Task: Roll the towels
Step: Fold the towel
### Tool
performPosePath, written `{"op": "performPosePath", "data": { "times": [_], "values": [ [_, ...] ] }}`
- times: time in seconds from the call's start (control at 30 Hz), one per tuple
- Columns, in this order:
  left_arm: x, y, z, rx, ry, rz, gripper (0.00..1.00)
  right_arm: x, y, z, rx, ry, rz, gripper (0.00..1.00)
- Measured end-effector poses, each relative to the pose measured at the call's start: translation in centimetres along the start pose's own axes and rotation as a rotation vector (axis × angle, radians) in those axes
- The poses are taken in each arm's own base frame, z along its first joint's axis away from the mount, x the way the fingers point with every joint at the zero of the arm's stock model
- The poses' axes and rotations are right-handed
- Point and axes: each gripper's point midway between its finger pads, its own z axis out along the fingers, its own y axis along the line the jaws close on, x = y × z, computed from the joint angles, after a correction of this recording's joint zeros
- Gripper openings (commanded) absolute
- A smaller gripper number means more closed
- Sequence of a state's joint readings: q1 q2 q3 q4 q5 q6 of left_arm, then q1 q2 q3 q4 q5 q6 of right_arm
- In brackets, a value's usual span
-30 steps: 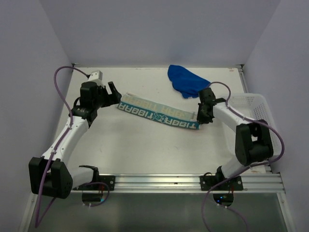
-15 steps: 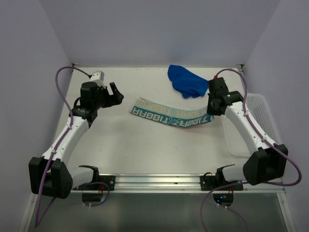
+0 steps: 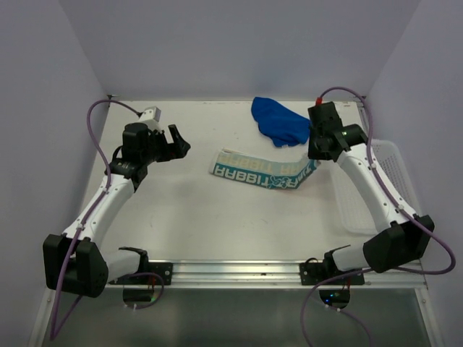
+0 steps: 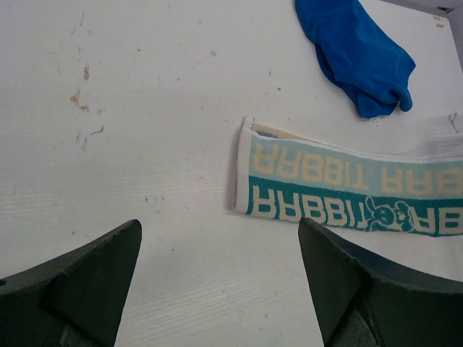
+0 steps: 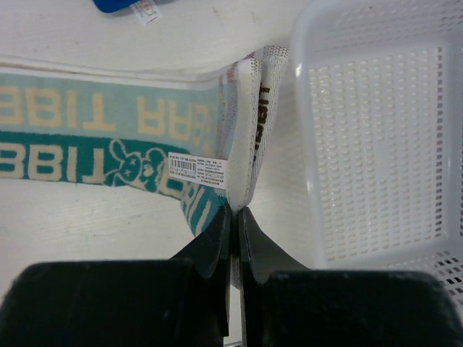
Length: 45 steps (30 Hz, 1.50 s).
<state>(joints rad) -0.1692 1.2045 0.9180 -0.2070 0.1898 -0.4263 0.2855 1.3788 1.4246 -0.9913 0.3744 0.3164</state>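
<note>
The patterned towel [image 3: 262,172] lies as a long folded strip across the middle of the table, teal and pale with block lettering. Its left end [image 4: 249,173] lies flat ahead of my left gripper [image 3: 179,139], which is open and holds nothing, a short way left of that end. My right gripper [image 3: 312,153] is shut on the patterned towel's right end [image 5: 246,144], lifting that end off the table. The blue towel [image 3: 281,121] lies bunched at the back of the table, just left of my right gripper, also in the left wrist view [image 4: 354,52].
A white mesh basket [image 3: 387,188] stands at the table's right edge, close to the right of my right gripper and seen in its wrist view [image 5: 376,130]. Walls close in the back and both sides of the table.
My right gripper has pulled the patterned towel to the right and toward the back, raising its right end. The towel's left end slid away from my left gripper, which stayed nearly still.
</note>
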Motion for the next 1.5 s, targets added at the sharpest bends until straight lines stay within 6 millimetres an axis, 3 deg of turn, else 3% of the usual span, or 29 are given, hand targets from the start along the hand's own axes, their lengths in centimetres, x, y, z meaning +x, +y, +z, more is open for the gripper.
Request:
{"op": "performPosePath", "data": {
  "times": [0.17,0.37,0.53,0.93,1.17,1.5],
  "values": [
    [0.0,-0.2,0.0,0.008,0.002,0.002,0.93,0.4,5.1,1.1,-0.08,0.041,-0.065,0.0],
    [0.1,-0.1,0.0,0.004,0.002,0.004,0.93,-0.7,11.0,1.8,-0.176,0.05,-0.082,0.0],
    [0.1,-0.1,0.0,0.004,0.003,0.005,0.93,-1.4,14.1,2.1,-0.221,0.048,-0.081,0.0],
    [0.2,-0.3,0.0,0.017,0.008,0.005,0.94,-0.3,22.6,3.5,-0.298,0.083,-0.149,0.0],
    [0.4,-0.4,0.1,0.026,0.017,0.003,0.94,0.0,26.1,4.0,-0.333,0.093,-0.159,0.0],
    [0.5,-0.7,0.1,0.042,0.023,0.003,0.94,0.2,27.8,5.2,-0.33,0.112,-0.127,0.0]
  ]
}}
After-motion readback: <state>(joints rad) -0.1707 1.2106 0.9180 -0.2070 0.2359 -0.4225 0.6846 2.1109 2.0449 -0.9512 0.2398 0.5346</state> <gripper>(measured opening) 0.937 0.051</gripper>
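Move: Some 31 cm to the right hand's left, about 9 cm ahead and 20 cm below it, lies the flat left end of the printed towel, whose right end this hand already holds. The blue towel lies about 25 cm ahead and 9 cm to the left on the table; the white basket's middle is roughly level with the hand, 24 cm to its right. From the left hand, the printed towel's left end is about 4 cm ahead, 14 cm to the right and 18 cm below. Sweeping the pinched right end of the printed towel leftwards above its own resting part, the right hand goes about 26 cm towards the towel's left end, bearing some 8 cm forward and sinking about 7 cm overall, and slows at the finish. It turns roughly 20 degrees, mostly counter-clockwise, with the fingers shut on the cloth throughout. ##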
